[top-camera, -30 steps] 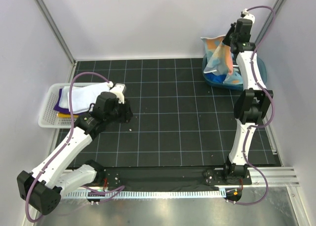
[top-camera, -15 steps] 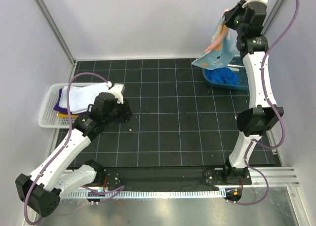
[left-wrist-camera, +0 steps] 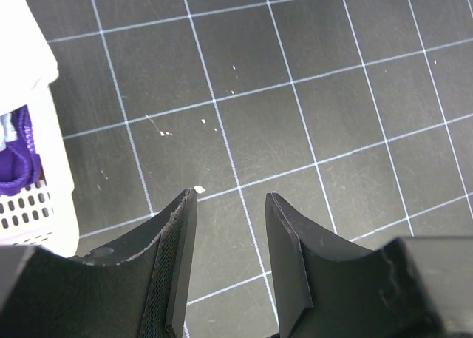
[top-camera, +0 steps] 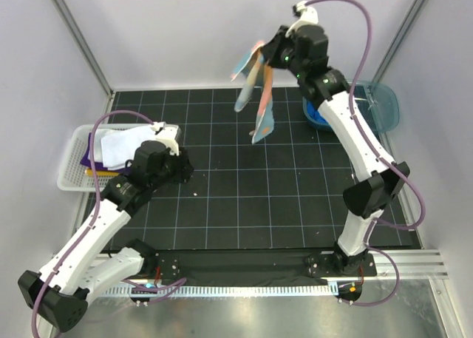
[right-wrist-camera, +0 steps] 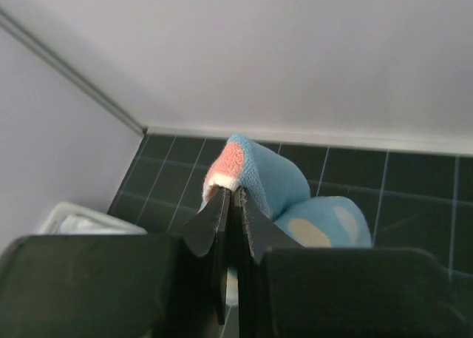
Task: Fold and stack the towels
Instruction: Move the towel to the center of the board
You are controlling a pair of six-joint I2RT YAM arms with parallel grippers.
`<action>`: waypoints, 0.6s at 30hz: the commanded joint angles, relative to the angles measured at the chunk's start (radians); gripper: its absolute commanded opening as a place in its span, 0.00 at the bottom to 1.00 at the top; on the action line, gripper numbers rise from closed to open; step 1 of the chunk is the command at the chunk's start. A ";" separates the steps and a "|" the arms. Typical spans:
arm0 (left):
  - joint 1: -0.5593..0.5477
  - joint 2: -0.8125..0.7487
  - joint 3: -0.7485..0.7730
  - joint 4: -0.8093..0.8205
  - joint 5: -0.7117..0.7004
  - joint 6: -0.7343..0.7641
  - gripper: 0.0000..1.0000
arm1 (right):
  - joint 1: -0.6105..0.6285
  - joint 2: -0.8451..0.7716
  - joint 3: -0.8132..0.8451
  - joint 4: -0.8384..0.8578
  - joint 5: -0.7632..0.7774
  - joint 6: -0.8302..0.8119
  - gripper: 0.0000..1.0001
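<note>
High over the back of the mat, my right gripper (top-camera: 272, 55) (right-wrist-camera: 232, 191) is shut on a light blue towel with orange and yellow spots (top-camera: 260, 101) (right-wrist-camera: 295, 197), which hangs down twisted in the air. A bright blue towel (top-camera: 319, 117) lies in the teal tub (top-camera: 384, 101) at the back right. A white towel (top-camera: 118, 144) lies on a purple towel (top-camera: 89, 159) (left-wrist-camera: 18, 157) and a yellow one (top-camera: 94, 172) in the white mesh basket (top-camera: 70, 177) (left-wrist-camera: 37, 197) at the left. My left gripper (top-camera: 185, 169) (left-wrist-camera: 231, 197) hovers open just right of the basket, with only mat between its fingers.
The black gridded mat (top-camera: 244, 197) covers the table, with grey walls at the back and sides. A metal rail (top-camera: 414, 260) runs along the near edge by the arm bases. White crumbs (left-wrist-camera: 199, 120) dot the mat.
My right arm has lifted the spotted towel out of the teal tub and swung it left over the mat. The left arm has barely shifted.
</note>
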State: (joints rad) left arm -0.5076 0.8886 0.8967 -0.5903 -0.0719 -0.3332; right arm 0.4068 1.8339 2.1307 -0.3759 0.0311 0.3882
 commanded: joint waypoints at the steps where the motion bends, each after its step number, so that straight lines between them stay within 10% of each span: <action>1: 0.007 -0.019 -0.002 0.003 -0.035 0.006 0.46 | 0.079 -0.181 -0.203 0.118 0.053 0.067 0.01; 11: 0.014 0.006 -0.024 0.032 0.036 -0.074 0.48 | 0.217 -0.720 -1.410 0.343 0.101 0.349 0.05; 18: -0.072 0.105 -0.182 0.251 0.123 -0.292 0.45 | 0.271 -1.042 -1.721 0.071 0.237 0.414 0.46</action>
State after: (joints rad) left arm -0.5247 0.9588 0.7715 -0.4755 0.0067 -0.5026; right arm 0.6605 0.9569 0.3805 -0.2810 0.1600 0.7528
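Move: The right hand holds the hanging spotted towel high over the far part of the board. The spot near the board's middle where the towel goes lies some 25 cm back from this hand, about 4 cm left and 43 cm below. The blue bin stands about 5 cm farther out and 35 cm to its right, and the white basket about 48 cm left and 16 cm back, both roughly 40 cm lower. From the left hand the spot is level ahead, some 19 cm right and 20 cm down. Still pinching the spotted towel, the right hand swoops down about 40 cm and back about 30 cm towards the middle of the board, swinging slightly left and then right while its fingers tip down some 45 degrees. Near the board the fingers open and release their pinch beside the towel's near right end. Late on, the left hand sinks about 5 cm and tips slightly down, moving a little right. ##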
